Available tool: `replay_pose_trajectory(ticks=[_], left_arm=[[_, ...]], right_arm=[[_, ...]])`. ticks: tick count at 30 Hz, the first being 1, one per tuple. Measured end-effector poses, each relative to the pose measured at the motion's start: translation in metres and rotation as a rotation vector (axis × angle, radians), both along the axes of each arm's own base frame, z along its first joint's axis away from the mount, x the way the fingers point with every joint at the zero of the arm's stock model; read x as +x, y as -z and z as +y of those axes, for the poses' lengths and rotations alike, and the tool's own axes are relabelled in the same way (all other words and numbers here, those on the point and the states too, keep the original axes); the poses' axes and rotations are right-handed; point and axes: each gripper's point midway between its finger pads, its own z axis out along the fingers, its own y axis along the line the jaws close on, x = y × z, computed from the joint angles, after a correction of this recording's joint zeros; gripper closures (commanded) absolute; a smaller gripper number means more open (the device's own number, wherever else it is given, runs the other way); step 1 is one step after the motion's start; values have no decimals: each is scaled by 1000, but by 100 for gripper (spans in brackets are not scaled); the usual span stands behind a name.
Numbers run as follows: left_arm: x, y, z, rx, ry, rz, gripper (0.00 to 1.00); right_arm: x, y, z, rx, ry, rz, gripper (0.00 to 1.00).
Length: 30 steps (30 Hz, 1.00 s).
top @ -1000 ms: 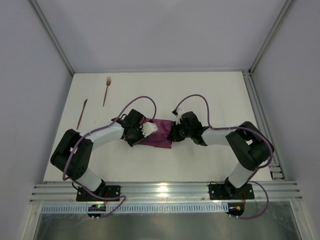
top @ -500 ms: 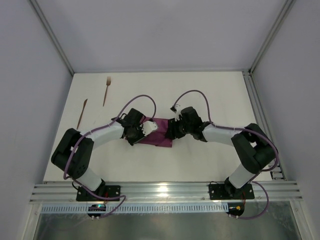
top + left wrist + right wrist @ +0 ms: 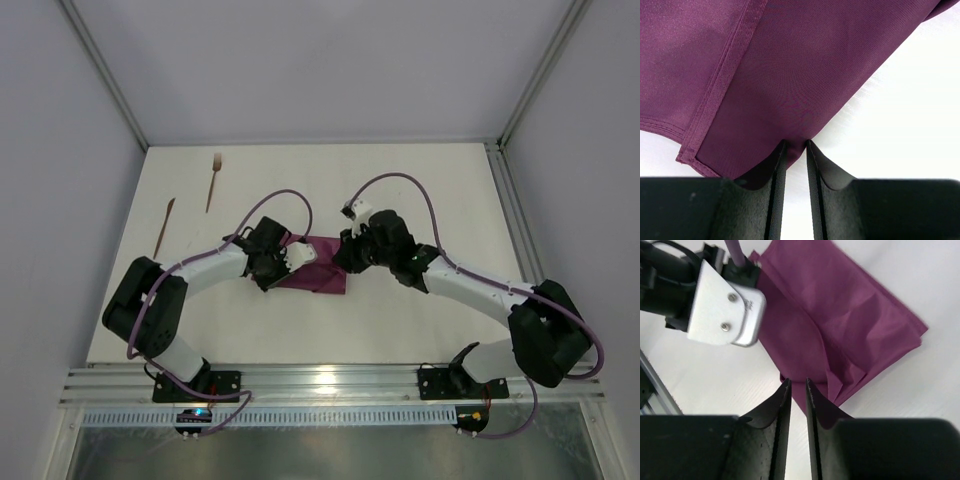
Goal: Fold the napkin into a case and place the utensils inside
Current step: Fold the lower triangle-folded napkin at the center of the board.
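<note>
The plum-purple napkin (image 3: 320, 268) lies folded into a flat rectangle mid-table, its layered corner showing in the right wrist view (image 3: 850, 325). My left gripper (image 3: 291, 262) sits at its left end; in the left wrist view (image 3: 795, 145) the jaws stand open by a narrow gap, tips at the cloth's edge (image 3: 790, 75) with bare table showing between them. My right gripper (image 3: 346, 256) hovers over the napkin's right end (image 3: 796, 381), also open a narrow gap with nothing pinched. The wooden fork (image 3: 213, 180) and knife (image 3: 164, 227) lie far left, apart from both grippers.
The left arm's silver wrist plate (image 3: 725, 305) is close in front of the right gripper. Grey walls enclose the white table (image 3: 420, 190) on three sides. An aluminium rail (image 3: 330, 382) runs along the near edge, by the arm bases.
The right arm's elbow swung out to the right and its gripper let go of the napkin's end, rose well clear, then narrowed its jaws. Left arm and napkin stayed put.
</note>
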Motion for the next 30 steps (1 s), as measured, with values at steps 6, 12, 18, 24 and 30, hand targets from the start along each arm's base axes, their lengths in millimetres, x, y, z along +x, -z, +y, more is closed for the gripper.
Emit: replay_pose_trajectory(ticks=[6, 12, 18, 24, 30], left_arm=[[0, 0, 0, -2, 1, 3, 76], [-1, 0, 0, -1, 1, 3, 76], [-1, 0, 0, -1, 2, 4, 77], [-1, 0, 0, 0, 2, 5, 77], [-1, 0, 0, 1, 2, 7, 77]], right_arm=[[-17, 47, 8, 12, -41, 138, 91], [-5, 73, 14, 52, -7, 207, 96], [17, 90, 0, 62, 68, 228, 96], [20, 102, -5, 60, 92, 244, 96], [24, 115, -9, 63, 118, 271, 96]])
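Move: The napkin's loose hem flap, near the right end of the folded napkin, lies about 2 cm ahead and 1 cm right of the right hand, some 12 cm below it. The napkin's near right corner is roughly 3 cm back and level sideways; its far right corner is 10 cm ahead, 1 cm right. From the left hand, down at the near left edge, the flap lies about 20 cm right and 4 cm ahead. The right hand sinks about 11 cm, shutting its fingers and landing on the hem flap; the left still holds. ##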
